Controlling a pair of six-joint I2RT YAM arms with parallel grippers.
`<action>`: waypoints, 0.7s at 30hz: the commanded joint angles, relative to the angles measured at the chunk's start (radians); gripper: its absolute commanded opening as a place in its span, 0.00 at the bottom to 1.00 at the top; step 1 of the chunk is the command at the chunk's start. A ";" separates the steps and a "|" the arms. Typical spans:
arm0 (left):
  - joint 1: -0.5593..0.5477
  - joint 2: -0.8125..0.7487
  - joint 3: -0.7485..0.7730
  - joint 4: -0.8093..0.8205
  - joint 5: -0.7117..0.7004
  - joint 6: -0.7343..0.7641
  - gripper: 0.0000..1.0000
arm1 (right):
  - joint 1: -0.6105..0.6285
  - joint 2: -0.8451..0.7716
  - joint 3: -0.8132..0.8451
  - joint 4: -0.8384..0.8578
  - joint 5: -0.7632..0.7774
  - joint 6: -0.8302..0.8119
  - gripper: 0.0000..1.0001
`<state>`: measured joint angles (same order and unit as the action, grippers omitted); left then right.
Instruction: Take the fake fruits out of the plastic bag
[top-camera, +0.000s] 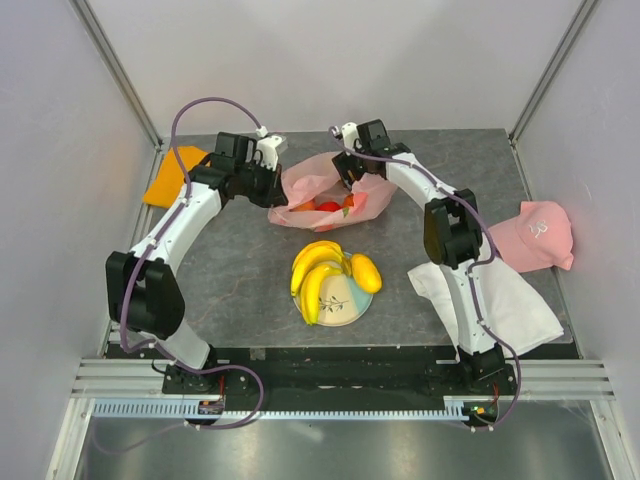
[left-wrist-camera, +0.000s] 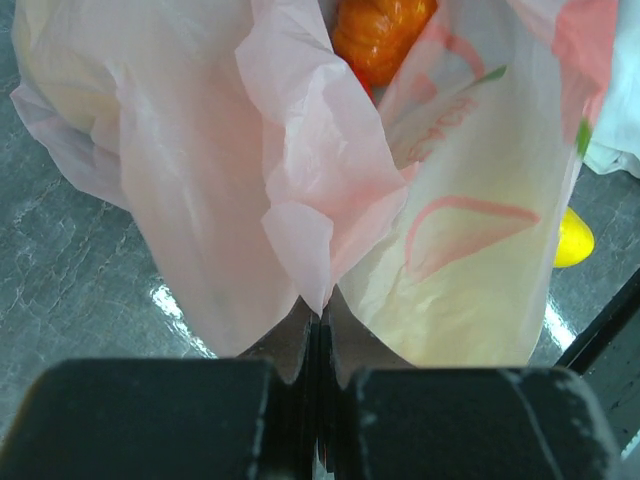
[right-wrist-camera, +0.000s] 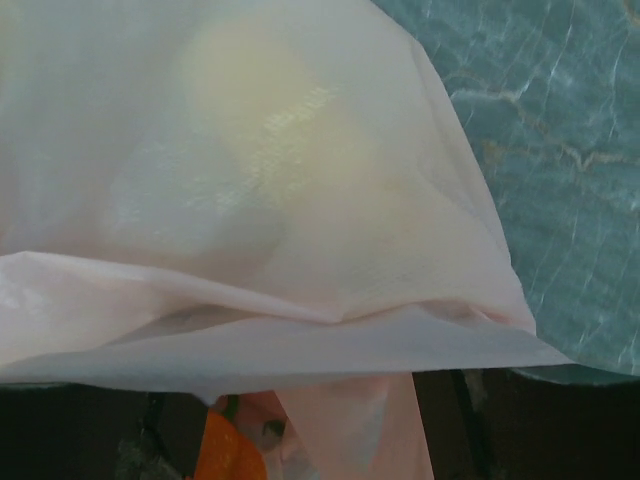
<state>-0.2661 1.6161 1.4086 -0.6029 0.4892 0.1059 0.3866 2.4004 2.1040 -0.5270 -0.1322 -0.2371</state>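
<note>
The pink plastic bag (top-camera: 330, 195) lies at the back middle of the table, with red (top-camera: 328, 206) and orange (top-camera: 347, 203) fruits in its mouth. My left gripper (top-camera: 270, 185) is shut on a fold of the bag's left edge (left-wrist-camera: 320, 300); an orange fruit (left-wrist-camera: 380, 35) shows inside beyond it. My right gripper (top-camera: 350, 178) is at the bag's right rim. In the right wrist view the bag film (right-wrist-camera: 280, 200) drapes over its fingers and hides them; an orange fruit (right-wrist-camera: 225, 450) peeks out below. A banana bunch (top-camera: 318, 272) and a yellow fruit (top-camera: 365, 272) lie on a plate (top-camera: 340, 310).
A folded orange cloth (top-camera: 175, 175) lies at the back left. A pink cap (top-camera: 535, 235) and a white cloth (top-camera: 490, 290) lie on the right beside the right arm. Metal frame posts stand at the back corners.
</note>
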 joint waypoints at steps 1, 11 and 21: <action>-0.005 0.030 0.064 -0.011 -0.027 0.044 0.02 | -0.006 0.066 0.100 0.113 0.006 -0.070 0.74; -0.007 0.041 0.089 -0.012 -0.041 0.043 0.01 | -0.032 -0.157 -0.106 0.191 -0.116 -0.062 0.23; -0.007 0.015 0.078 0.005 -0.026 0.025 0.02 | -0.038 -0.452 -0.433 -0.017 -0.114 -0.132 0.17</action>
<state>-0.2691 1.6562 1.4593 -0.6186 0.4530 0.1207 0.3515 2.0338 1.7546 -0.4259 -0.2657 -0.3115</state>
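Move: The yellow mango lies in the back of the open bag, dim through the film, about 4 cm ahead of the right hand, 2 cm to its left and 4 cm below. The orange fruit is 5 cm back and 2 cm left of that hand; the red tomato is 6 cm back and 6 cm left. From the left hand, pinching the bag's left rim, the mango is some 18 cm ahead, 15 cm to the right and 16 cm below. Forward and slightly down first, about 3 cm towards the mango, the right hand pushes in at the bag film while its wide-open fingers close; then it turns back and rises, ending about 8 cm nearer its base and 9 cm higher, over the bag's right side, fingers nearly shut. The left hand keeps its pinch on the bag's rim. ##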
